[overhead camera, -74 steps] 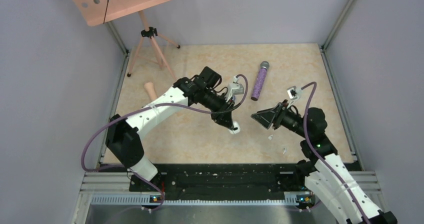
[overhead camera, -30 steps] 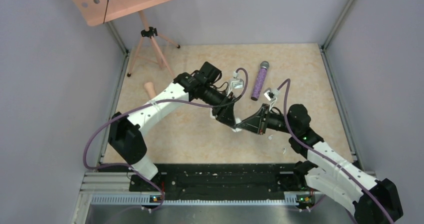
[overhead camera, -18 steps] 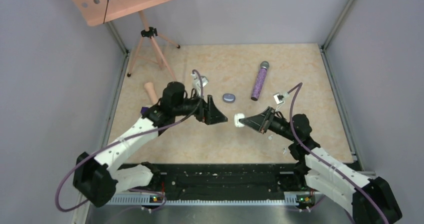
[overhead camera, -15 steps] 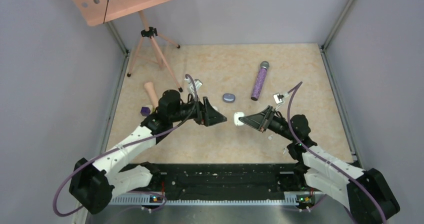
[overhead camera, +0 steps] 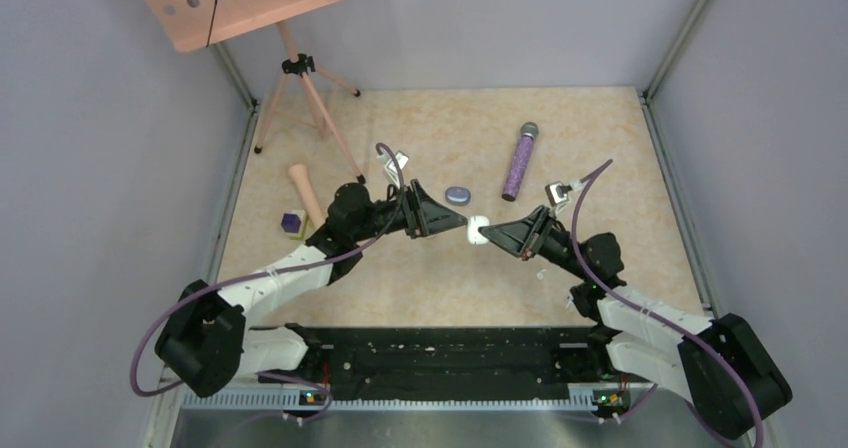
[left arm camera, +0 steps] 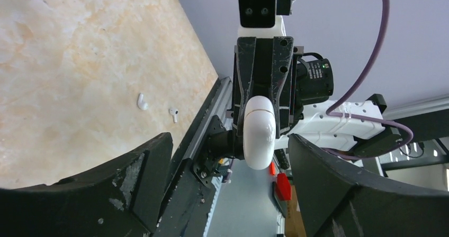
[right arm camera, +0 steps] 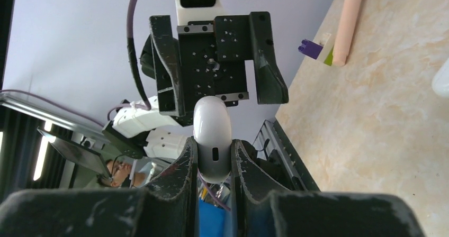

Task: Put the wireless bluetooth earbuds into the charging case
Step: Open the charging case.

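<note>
A white charging case point(overhead camera: 477, 234) hangs above the middle of the table with my right gripper point(overhead camera: 484, 235) shut on its lower half. In the right wrist view the case point(right arm camera: 212, 134) sticks up between the two pads, lid closed. My left gripper point(overhead camera: 456, 221) faces it from the left, open, with its tips just short of the case. The left wrist view shows the case point(left arm camera: 259, 133) beyond the wide open jaws of my left gripper point(left arm camera: 229, 142), untouched. Two white earbuds point(left arm camera: 141, 101) lie loose on the table near the front edge.
A small grey-purple round case point(overhead camera: 458, 195) and a purple glitter microphone point(overhead camera: 518, 161) lie behind the grippers. A peach tripod stand point(overhead camera: 300, 68) occupies the back left. A peach cylinder point(overhead camera: 305, 193) and a purple block point(overhead camera: 292, 222) lie at the left.
My left gripper let go of the white case, opened and drew back to the left. It has since come back close to the case, which my right gripper now holds alone.
</note>
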You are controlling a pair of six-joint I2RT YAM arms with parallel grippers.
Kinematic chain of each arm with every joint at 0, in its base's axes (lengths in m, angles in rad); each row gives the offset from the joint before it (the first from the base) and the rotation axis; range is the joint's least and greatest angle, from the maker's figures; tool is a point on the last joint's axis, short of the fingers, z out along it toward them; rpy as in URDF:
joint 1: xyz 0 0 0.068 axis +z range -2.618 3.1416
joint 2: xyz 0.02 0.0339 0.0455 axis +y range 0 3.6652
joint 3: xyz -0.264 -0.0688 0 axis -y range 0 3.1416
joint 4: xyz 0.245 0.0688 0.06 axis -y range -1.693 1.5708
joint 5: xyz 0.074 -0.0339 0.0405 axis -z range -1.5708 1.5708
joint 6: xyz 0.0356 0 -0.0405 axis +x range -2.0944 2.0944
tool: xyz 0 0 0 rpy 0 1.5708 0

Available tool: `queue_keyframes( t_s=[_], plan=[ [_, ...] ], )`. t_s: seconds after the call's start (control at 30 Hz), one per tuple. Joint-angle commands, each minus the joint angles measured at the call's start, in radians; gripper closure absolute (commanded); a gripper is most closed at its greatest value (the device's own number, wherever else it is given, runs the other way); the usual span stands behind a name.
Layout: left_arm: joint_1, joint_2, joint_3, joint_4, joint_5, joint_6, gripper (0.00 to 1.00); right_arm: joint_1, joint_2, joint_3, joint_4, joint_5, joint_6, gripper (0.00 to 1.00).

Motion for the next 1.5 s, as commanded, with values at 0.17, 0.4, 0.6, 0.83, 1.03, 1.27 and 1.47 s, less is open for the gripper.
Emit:
queue_keyframes(
  t_s=[0.17, 0.4, 0.6, 0.83, 1.03, 1.27, 1.47],
  plan=[
    [-0.06, 0.068, 0.032, 0.224, 0.08, -0.07, 0.25, -0.006, -0.016, 0.013, 0.087, -0.001, 0.019, 1.0],
    [-0.079, 0.088, 0.044, 0.267, 0.099, -0.093, 0.37, -0.006, 0.007, 0.015, 0.1, -0.007, 0.022, 1.0],
    [-0.082, 0.109, 0.063, 0.267, 0.106, -0.099, 0.4, -0.006, 0.017, 0.024, 0.114, -0.014, 0.027, 1.0],
    [-0.083, 0.122, 0.072, 0.278, 0.111, -0.108, 0.62, -0.006, 0.014, 0.015, 0.113, -0.011, 0.027, 1.0],
    [-0.083, 0.113, 0.072, 0.284, 0.112, -0.119, 0.92, -0.007, 0.022, 0.012, 0.105, -0.007, 0.028, 1.0],
    [-0.074, 0.099, 0.05, 0.413, 0.135, -0.205, 1.0, -0.041, 0.088, -0.029, 0.214, -0.01, 0.099, 1.0],
    [-0.068, 0.108, 0.036, 0.527, 0.148, -0.273, 1.0, -0.057, 0.219, -0.054, 0.462, -0.026, 0.199, 1.0]
  ],
)
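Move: The charging case, already held in the right hand, sits about 4 cm to the left hand's right, 2 cm back and 1 cm higher. From the right hand point its middle is 1 cm ahead and 2 cm left, level. On the table roughly 20 cm below, the blue case lies some 12 cm ahead of the left hand and 2 cm right; a loose earbud lies about 16 cm right of the right hand and 4 cm back. The left hand goes about 4 cm right and back, rising, and pinches the case the right hand holds. ##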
